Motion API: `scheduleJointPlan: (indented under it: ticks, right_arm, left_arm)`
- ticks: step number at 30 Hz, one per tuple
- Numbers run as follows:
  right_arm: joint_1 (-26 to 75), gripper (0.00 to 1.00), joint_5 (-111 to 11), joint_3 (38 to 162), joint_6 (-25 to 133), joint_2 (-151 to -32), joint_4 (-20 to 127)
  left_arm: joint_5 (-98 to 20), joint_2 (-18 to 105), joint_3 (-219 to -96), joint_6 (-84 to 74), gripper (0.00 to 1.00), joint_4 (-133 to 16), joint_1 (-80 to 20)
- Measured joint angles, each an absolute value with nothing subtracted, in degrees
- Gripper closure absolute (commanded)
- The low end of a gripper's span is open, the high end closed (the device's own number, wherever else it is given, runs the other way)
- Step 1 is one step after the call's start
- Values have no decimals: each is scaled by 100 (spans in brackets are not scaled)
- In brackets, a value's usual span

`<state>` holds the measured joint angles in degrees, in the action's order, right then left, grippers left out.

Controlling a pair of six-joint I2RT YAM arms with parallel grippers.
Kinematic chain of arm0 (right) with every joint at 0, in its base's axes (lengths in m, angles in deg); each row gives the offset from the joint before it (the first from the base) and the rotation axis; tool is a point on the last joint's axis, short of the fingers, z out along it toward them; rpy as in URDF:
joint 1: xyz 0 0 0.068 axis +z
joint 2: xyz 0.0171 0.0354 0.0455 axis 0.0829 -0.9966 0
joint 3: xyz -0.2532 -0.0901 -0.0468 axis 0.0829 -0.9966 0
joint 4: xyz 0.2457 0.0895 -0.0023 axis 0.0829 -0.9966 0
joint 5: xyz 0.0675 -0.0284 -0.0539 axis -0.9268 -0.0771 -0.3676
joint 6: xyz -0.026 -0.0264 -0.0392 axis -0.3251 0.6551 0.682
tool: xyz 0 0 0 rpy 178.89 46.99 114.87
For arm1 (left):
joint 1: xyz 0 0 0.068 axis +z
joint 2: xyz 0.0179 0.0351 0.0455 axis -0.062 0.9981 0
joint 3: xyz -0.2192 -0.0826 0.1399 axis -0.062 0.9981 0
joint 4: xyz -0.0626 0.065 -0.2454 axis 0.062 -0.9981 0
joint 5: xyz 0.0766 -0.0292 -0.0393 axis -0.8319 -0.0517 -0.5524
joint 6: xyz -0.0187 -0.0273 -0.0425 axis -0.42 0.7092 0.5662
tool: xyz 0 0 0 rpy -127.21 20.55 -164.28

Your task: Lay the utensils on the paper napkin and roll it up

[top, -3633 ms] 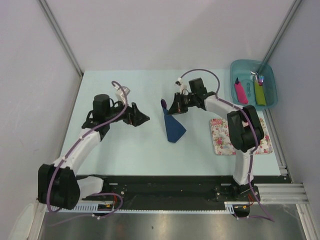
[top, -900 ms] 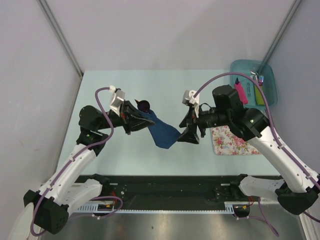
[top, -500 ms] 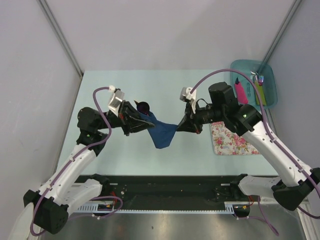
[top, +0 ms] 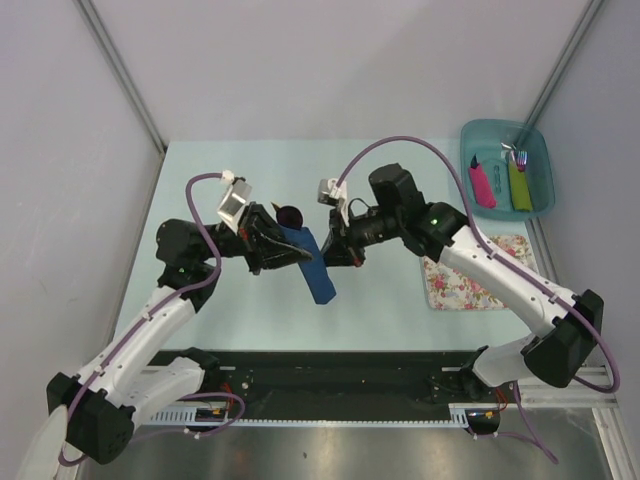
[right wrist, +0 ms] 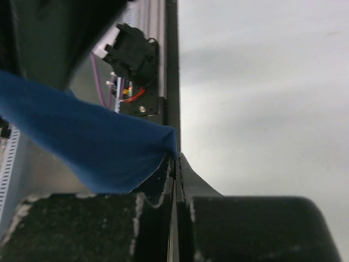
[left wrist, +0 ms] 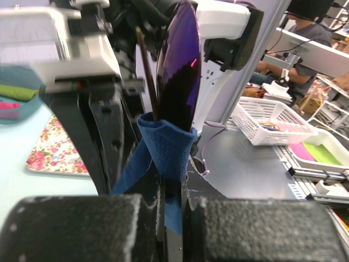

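Observation:
The navy paper napkin (top: 316,272) hangs above the table as a narrow folded strip between both grippers. My left gripper (top: 272,247) is shut on its upper end, where the paper wraps the stem of a purple-bowled spoon (top: 291,213). In the left wrist view the spoon bowl (left wrist: 178,60) stands upright out of the napkin (left wrist: 165,146), above the left gripper (left wrist: 173,221). My right gripper (top: 336,250) sits just right of the bundle. The right wrist view has the right gripper (right wrist: 174,183) shut on a corner of the napkin (right wrist: 92,147).
A teal bin (top: 466,160) at the back right holds cutlery wrapped in a pink napkin (top: 481,186) and in a green napkin (top: 518,186). A floral mat (top: 470,278) lies on the table under the right forearm. Grey walls close in the left, back and right sides.
The right gripper closed on the napkin's free corner and carried it left, up to the left gripper. The spread napkin folded into a narrow strip. The left arm moved and rose.

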<state>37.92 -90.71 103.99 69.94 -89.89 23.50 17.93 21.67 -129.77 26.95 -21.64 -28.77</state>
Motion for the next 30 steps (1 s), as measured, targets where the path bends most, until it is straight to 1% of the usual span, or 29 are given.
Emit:
scheduleJointPlan:
  ticks: [4, 9, 14, 17, 18, 19, 20, 22, 23, 26, 28, 29, 30]
  right_arm:
    - [4124, 100, -9184, 10364, 6756, -9089, 2761]
    - [4288, 100, -9329, 10117, 6308, -9089, 3393]
    - [4295, 100, -9372, 9929, 5980, -9089, 3692]
    - [4131, 100, -9315, 9929, 5903, -9087, 3686]
    - [4043, 98, -9261, 9929, 5892, -9087, 3662]
    - [3910, 88, -9106, 9929, 5886, -9083, 3603]
    - [3774, 81, -8942, 9933, 5888, -9074, 3522]
    - [3486, 70, -8618, 9957, 5873, -9061, 3338]
    - [3311, 62, -8402, 10010, 5877, -9061, 3201]
    - [2762, 60, -7665, 10333, 5925, -9057, 2715]
    - [2483, 53, -7344, 10550, 5941, -9017, 2530]
    - [2356, 47, -7202, 10635, 5947, -8963, 2455]
    - [2275, 45, -7108, 10681, 5945, -8897, 2405]
  left_arm:
    - [1791, 2208, -12972, 2868, 100, -1958, -2964]
    - [1778, 2213, -12892, 3010, 100, -1755, -3010]
    - [1708, 2232, -12800, 3023, 100, -1735, -3012]
    - [1529, 2232, -12800, 2988, 100, -1825, -2995]
    - [1433, 2230, -12800, 2933, 100, -1899, -2984]
    - [1317, 2228, -12800, 2855, 100, -2017, -2962]
    - [1162, 2224, -12800, 2741, 100, -2201, -2925]
    - [801, 2221, -12802, 2542, 100, -2568, -2868]
    - [609, 2221, -12802, 2448, 100, -2778, -2837]
    - [88, 2241, -12802, 2280, 100, -3385, -2728]
    - [-205, 2315, -12806, 2210, 100, -3659, -2630]
    - [-309, 2359, -12809, 2188, 100, -3750, -2590]
    - [-430, 2418, -12811, 2166, 100, -3847, -2553]
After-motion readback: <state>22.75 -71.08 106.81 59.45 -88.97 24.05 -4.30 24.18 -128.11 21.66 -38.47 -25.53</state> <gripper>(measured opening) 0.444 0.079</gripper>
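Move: The rolled bundle of utensils, held roughly upright in the left fingers, is about 5 cm behind the right hand, 4 cm to its left and some 3 cm higher. The spoon head sticking out of the bundle is roughly 2 cm back, 7 cm left and 11 cm above the right hand. From the left hand, the napkin's free end, pinched in the right fingertips, is about 5 cm ahead, 4 cm right and 3 cm lower. The napkin's free end, still pinched by the right hand, is first drawn about 4 cm left and back towards the bundle. The right hand then reverses, sweeping some 15 cm forward and over 10 cm right, turning clockwise and opening nearly halfway to let go. The left hand keeps its grip and, after a slight drift back, carries the bundle about 10 cm forward and 5 cm down, turning counter-clockwise. ##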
